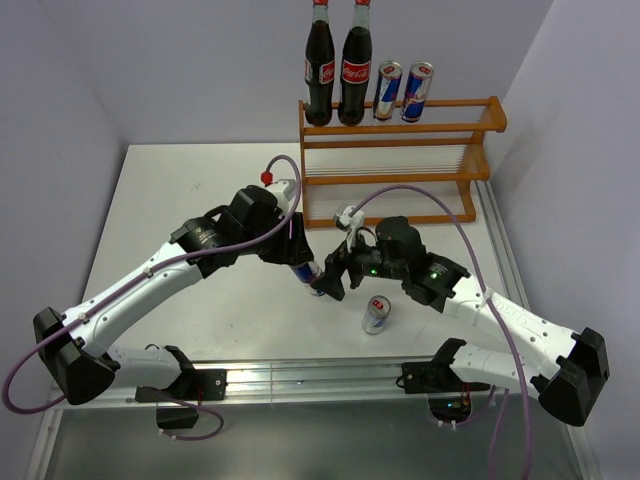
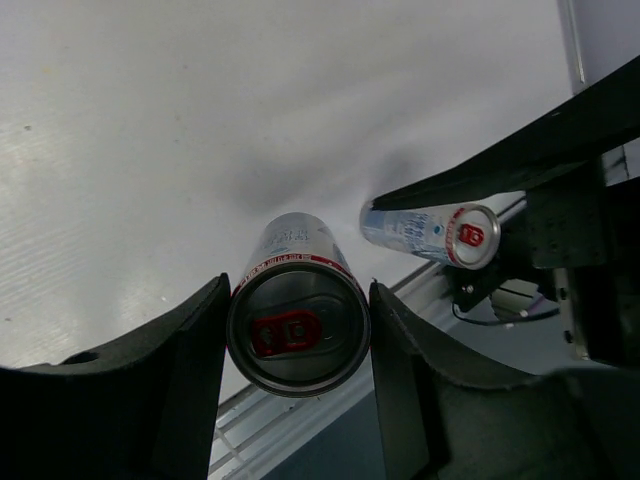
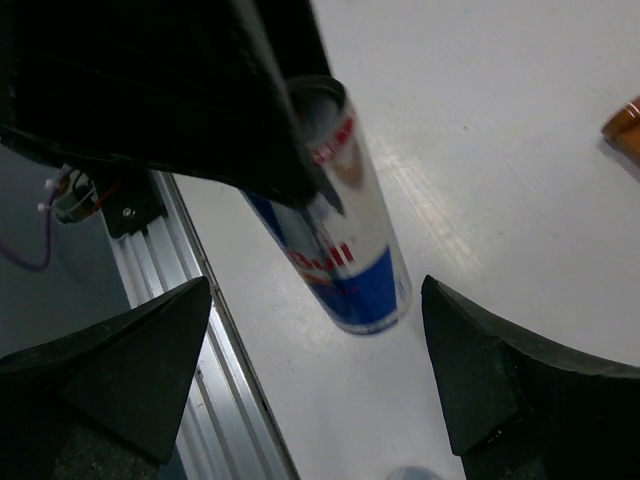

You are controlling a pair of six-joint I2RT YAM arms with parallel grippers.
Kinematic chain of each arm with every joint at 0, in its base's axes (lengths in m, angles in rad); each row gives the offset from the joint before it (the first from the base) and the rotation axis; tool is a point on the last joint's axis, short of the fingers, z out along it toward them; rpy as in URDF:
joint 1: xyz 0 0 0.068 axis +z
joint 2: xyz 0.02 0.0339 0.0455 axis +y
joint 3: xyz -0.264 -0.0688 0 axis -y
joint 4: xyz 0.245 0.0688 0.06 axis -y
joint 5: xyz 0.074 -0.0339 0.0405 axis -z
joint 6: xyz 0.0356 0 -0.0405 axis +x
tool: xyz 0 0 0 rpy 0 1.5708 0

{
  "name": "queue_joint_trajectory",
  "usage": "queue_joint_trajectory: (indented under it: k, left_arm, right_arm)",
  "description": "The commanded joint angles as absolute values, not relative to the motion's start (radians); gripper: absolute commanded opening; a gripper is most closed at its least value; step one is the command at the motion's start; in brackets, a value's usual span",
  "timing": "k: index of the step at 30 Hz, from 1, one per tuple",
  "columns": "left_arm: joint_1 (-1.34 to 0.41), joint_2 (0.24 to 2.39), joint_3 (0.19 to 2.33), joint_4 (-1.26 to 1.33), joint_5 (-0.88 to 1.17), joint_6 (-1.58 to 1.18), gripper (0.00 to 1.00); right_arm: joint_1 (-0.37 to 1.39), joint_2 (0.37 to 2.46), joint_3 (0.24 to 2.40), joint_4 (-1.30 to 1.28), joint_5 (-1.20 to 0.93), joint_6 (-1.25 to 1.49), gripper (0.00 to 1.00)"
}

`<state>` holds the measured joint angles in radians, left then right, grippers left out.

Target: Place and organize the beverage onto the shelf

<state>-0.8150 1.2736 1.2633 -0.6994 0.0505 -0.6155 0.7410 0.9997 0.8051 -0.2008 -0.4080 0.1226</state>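
Observation:
The shelf [image 1: 400,150] stands at the back right, with two cola bottles [image 1: 337,65] and two blue-and-silver cans [image 1: 402,90] on its top tier. My left gripper [image 1: 300,262] is shut on a third can [image 1: 310,274] and holds it tilted well above the table; in the left wrist view the can [image 2: 298,335] sits top-on between the gripper's [image 2: 298,290] fingers. My right gripper [image 1: 335,280] is open and empty right beside that can [image 3: 345,250], which lies ahead of the open gripper [image 3: 315,370]. A fourth can [image 1: 376,314] stands on the table near the front.
The right arm's cable [image 1: 440,205] loops over the table in front of the shelf. A metal rail [image 1: 300,378] runs along the near table edge. A corner of the shelf [image 3: 625,125] shows in the right wrist view. The standing can also shows in the left wrist view [image 2: 430,232].

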Motion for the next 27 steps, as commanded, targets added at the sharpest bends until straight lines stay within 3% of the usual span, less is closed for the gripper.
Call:
queue_joint_trajectory:
  k: [1,12,14,20,22,24,25,26,27]
  left_arm:
    - [-0.811,1.241,1.279,-0.581,0.193,-0.598,0.0]
    - [-0.811,1.259,1.308,-0.551,0.288,-0.595,0.0]
    - [-0.811,1.267,1.318,-0.561,0.279,-0.589,0.0]
    - [-0.811,1.282,1.342,-0.587,0.246,-0.58,0.0]
    - [-0.811,1.282,1.35,-0.589,0.238,-0.58,0.0]
    - [-0.813,1.284,1.359,-0.594,0.23,-0.58,0.09]
    - [-0.811,1.281,1.361,-0.591,0.227,-0.58,0.19]
    - [-0.813,1.276,1.364,-0.589,0.221,-0.58,0.33]
    - [-0.811,1.272,1.365,-0.589,0.215,-0.58,0.55]
  right_arm:
    - [0.799,1.011,0.851,-0.13,-0.333,0.026,0.91]
    - [0.861,1.086,0.861,-0.183,-0.328,-0.08,0.78]
    - [0.862,1.097,0.862,-0.187,-0.337,-0.086,0.72]
    - [0.871,1.088,0.859,-0.169,-0.37,-0.092,0.39]
    - [0.871,1.078,0.854,-0.155,-0.391,-0.087,0.19]
    - [0.871,1.055,0.838,-0.112,-0.403,-0.077,0.13]
    - [0.871,1.042,0.828,-0.091,-0.41,-0.06,0.07]
    - [0.871,1.017,0.819,-0.043,-0.411,-0.052,0.0]
    - [0.871,1.0,0.798,-0.017,-0.41,-0.042,0.0]
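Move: The Red Bull can hangs tilted from my left fingers. Its middle lies about 5 cm left of my open right hand, 1 cm ahead and 4 cm lower; those right fingers are some 7 cm to the right of my left hand, 1 cm back and 1 cm higher. From my right hand, the last can on the table stands roughly 9 cm right, 6 cm back and 15 cm below; the shelf's left front corner is some 23 cm ahead, 9 cm left and 20 cm below. I sink my right hand nearly 3 cm while easing it about 2.5 cm left onto the can, then shut its wide-open fingers around the can's body beyond my left fingers. My left hand keeps its grip and brings the can some 2 cm back and 2 cm right to meet them, turning about 10 degrees clockwise; at the end both hands rise slightly together. ##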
